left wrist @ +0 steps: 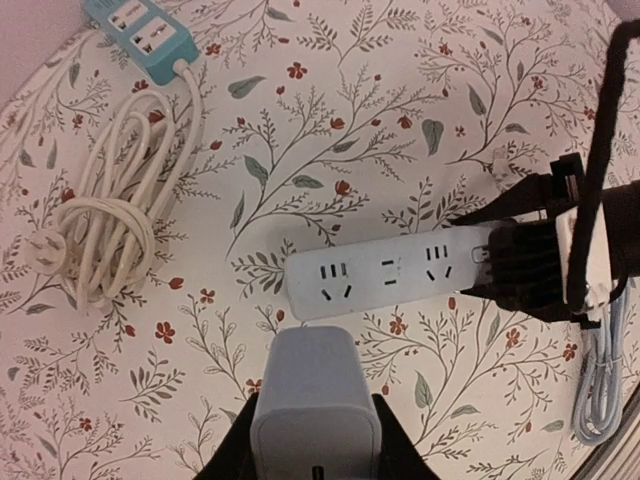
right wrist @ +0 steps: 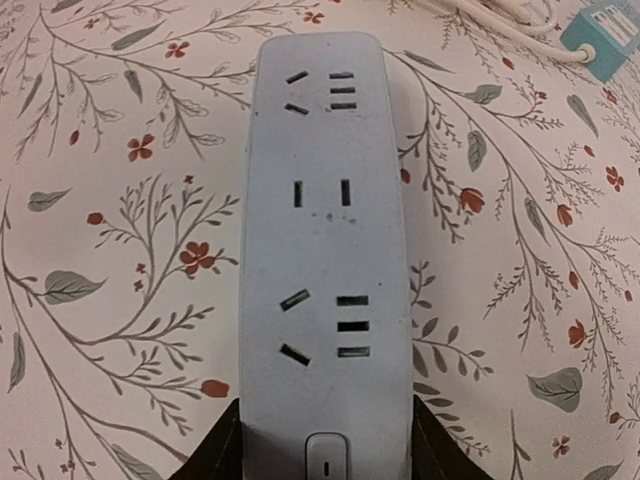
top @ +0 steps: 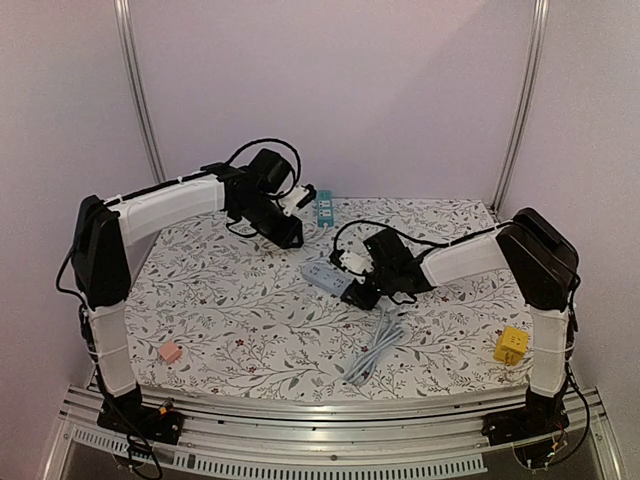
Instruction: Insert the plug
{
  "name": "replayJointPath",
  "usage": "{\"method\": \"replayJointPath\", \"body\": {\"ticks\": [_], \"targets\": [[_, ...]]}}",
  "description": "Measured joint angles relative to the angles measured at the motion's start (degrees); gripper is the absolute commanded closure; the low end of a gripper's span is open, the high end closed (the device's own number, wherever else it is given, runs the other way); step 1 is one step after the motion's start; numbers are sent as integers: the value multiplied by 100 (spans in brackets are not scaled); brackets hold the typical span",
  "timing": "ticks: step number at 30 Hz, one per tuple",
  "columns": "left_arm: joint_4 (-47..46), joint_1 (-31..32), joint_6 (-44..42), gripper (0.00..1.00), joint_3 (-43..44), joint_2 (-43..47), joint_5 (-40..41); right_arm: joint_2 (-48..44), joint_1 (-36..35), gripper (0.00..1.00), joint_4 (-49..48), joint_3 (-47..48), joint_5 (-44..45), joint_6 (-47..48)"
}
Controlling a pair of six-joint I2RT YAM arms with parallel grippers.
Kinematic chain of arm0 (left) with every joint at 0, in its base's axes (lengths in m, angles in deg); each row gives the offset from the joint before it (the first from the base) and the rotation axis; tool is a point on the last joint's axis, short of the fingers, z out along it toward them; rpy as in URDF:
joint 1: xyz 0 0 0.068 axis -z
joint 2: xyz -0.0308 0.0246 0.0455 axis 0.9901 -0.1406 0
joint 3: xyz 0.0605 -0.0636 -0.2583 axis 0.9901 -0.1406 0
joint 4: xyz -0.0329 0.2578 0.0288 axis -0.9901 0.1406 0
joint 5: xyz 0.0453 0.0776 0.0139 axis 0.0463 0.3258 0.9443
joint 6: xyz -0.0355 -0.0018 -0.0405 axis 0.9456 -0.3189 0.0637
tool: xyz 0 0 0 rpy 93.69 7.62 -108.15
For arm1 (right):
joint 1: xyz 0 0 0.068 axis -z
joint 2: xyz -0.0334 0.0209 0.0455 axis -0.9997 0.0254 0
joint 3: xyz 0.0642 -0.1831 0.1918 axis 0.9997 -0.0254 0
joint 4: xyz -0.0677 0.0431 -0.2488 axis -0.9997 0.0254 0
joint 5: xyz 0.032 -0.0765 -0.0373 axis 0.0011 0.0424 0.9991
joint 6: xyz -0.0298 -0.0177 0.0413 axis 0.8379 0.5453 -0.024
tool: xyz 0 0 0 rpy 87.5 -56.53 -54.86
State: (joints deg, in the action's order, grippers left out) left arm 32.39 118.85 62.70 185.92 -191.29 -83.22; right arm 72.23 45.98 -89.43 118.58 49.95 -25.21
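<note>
A white power strip lies on the floral tablecloth near the middle. My right gripper is shut on its switch end; in the right wrist view the dark fingers press both long sides of the strip, whose three socket groups face up. My left gripper hovers above and behind the strip, shut on a white plug block. From the left wrist, the plug hangs just short of the strip, near its leftmost socket. The plug's prongs are hidden.
A teal power strip with a coiled white cable lies at the back of the table. A grey cable bundle lies in front of the right gripper. A yellow adapter sits front right, a pink object front left.
</note>
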Motion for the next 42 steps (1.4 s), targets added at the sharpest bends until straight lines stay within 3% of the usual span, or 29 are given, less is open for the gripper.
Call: {"method": "replayJointPath", "body": {"ticks": [10,16,23,26,32,42], "targets": [[-20,2,199,100,-289,101,-103,-605,-376,82,-87,-887,-957,369],[-37,98,289,100,-393,109,-120,-691,-472,65,-85,-1021,-1224,402],[-44,262,352,100,-669,111,-118,-691,-505,34,-101,-1021,-1158,380],[-44,299,380,100,-715,111,-118,-693,-505,25,-192,-1021,-1091,378],[-37,466,385,100,-750,157,-125,-957,-505,16,-498,-1292,-949,367],[-105,743,796,100,-992,306,2,-2365,-149,13,-1613,-2382,-608,-146]]}}
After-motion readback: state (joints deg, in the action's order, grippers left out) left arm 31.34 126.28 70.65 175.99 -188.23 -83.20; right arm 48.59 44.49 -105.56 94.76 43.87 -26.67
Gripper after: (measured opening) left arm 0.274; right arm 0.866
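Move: Between the right fingers, and already gripped near its switch end, is the white power strip; its middle lies about 4 cm ahead of that hand and 5 cm left, level with it. The grey cord bundle is some 16 cm back and 5 cm right of the hand. For the left hand, which holds the plug block, the strip's middle is roughly 10 cm right, 1 cm ahead and 13 cm below, and the white cord coil 18 cm ahead, 2 cm left. Dragging the power strip back along the table about 9 cm and slightly left while turning counter-clockwise some 15 degrees, the right hand halts, opens its fingers to let go, then rises about 8 cm, drifting right and finally a little forward. The left hand keeps its hold on the plug block and carries it back 7 cm, down and slightly right, tilting slightly, towards the strip's left end. ##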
